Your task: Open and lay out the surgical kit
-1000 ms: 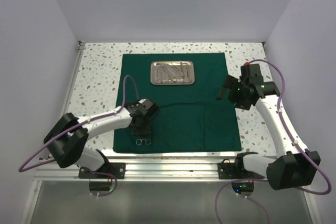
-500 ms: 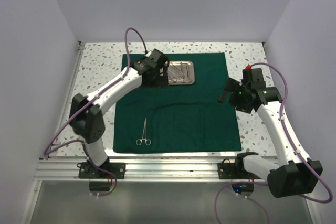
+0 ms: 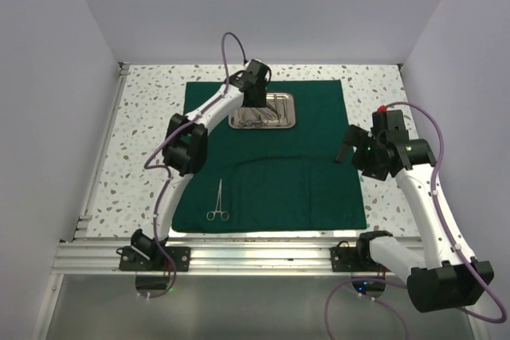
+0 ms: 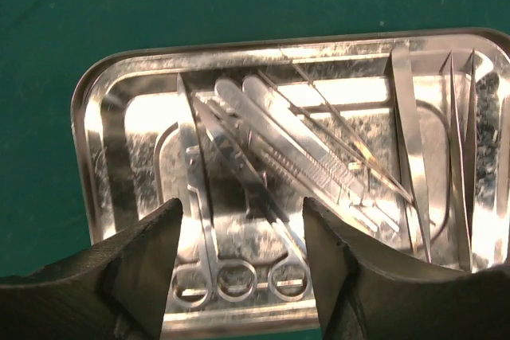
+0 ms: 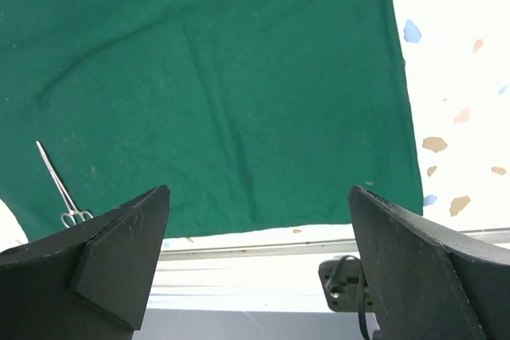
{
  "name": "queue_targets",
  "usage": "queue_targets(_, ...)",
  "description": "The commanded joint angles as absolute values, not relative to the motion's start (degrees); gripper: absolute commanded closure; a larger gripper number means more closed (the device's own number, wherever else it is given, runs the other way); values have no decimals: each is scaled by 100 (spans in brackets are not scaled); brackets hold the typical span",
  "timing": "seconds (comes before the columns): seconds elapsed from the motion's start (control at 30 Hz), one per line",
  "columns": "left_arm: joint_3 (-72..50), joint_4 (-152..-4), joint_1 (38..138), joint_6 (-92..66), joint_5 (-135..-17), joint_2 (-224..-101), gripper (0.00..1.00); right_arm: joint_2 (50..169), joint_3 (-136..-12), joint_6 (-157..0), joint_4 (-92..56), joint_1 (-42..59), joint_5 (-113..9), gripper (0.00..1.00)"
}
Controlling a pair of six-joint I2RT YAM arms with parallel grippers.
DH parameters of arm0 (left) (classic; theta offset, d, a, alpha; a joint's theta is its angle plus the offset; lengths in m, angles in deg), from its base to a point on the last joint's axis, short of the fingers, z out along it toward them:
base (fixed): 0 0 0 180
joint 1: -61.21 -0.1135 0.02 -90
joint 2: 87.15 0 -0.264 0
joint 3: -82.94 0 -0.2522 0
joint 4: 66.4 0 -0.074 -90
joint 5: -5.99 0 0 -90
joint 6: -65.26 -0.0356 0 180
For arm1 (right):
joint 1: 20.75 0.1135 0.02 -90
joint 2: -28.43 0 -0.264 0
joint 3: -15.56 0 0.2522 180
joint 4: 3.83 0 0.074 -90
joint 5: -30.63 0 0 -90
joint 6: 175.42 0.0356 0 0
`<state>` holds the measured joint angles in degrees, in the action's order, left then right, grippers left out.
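The dark green cloth (image 3: 271, 165) of the surgical kit lies spread flat on the table. The steel tray (image 3: 293, 111) stands on its far part, and its rim (image 4: 80, 117) shows close up in the left wrist view. It holds ring-handled scissors (image 4: 239, 272), flat handles (image 4: 303, 153) and tweezers (image 4: 406, 133). My left gripper (image 3: 252, 105) hovers open over the tray (image 4: 241, 205), above the ring handles, with nothing between its fingers. One ring-handled instrument (image 3: 217, 201) lies alone on the cloth's near left (image 5: 57, 185). My right gripper (image 3: 343, 145) is open and empty (image 5: 259, 193) over the cloth's right side.
Speckled tabletop (image 3: 143, 133) surrounds the cloth. A metal rail (image 3: 255, 256) runs along the near edge with both arm bases on it. White walls close in the left, back and right sides.
My left arm left the ring-handled instrument on the near-left cloth and swung back to the tray, its jaws open. The right arm drifted slightly right.
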<state>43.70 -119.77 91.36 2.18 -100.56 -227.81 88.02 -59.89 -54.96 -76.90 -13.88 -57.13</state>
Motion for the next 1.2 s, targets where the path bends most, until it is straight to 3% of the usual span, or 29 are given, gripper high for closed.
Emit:
queue_targets(0.0, 4828, -11541, 9013, -4, -10053, -23084, 36, 8617, -6051, -5571, -8069, -1381, -5884, 2)
queue_targets(0.57, 4485, -11276, 8785, -83, -9992, -23102, 45, 9030, -5919, -5536, -7754, -1372, -5928, 1)
queue_targets(0.8, 4424, -11522, 8688, -22, -10061, -23375, 59, 9276, -6043, -5562, -7666, -1363, -5928, 2)
queue_targets(1.17, 3195, -11655, 8609, -4, -9781, -23182, 67, 9408, -5972, -5492, -7473, -1372, -5902, 2)
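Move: The leftmost scissors in the tray lie about 2 cm ahead of the left hand, 2 cm to its left and 4 cm below. At the same depth, the second scissors are some 2 cm ahead and straight in line, the scalpel handles roughly 4 cm ahead and 2 cm right; the middle of the tray's left rim is about 7 cm left and 2 cm ahead. From the right hand, the leftmost scissors are around 29 cm ahead, 28 cm left and 16 cm down. The leftmost scissors are what the left hand closes on: it eases forward, down and a little left into the tray, then travels mostly left and lower, about 6 cm in all, its fingers narrowing from two-thirds to one-third open around the blades near the pivot and touching them. The empty, open right hand sinks some 3 cm. ##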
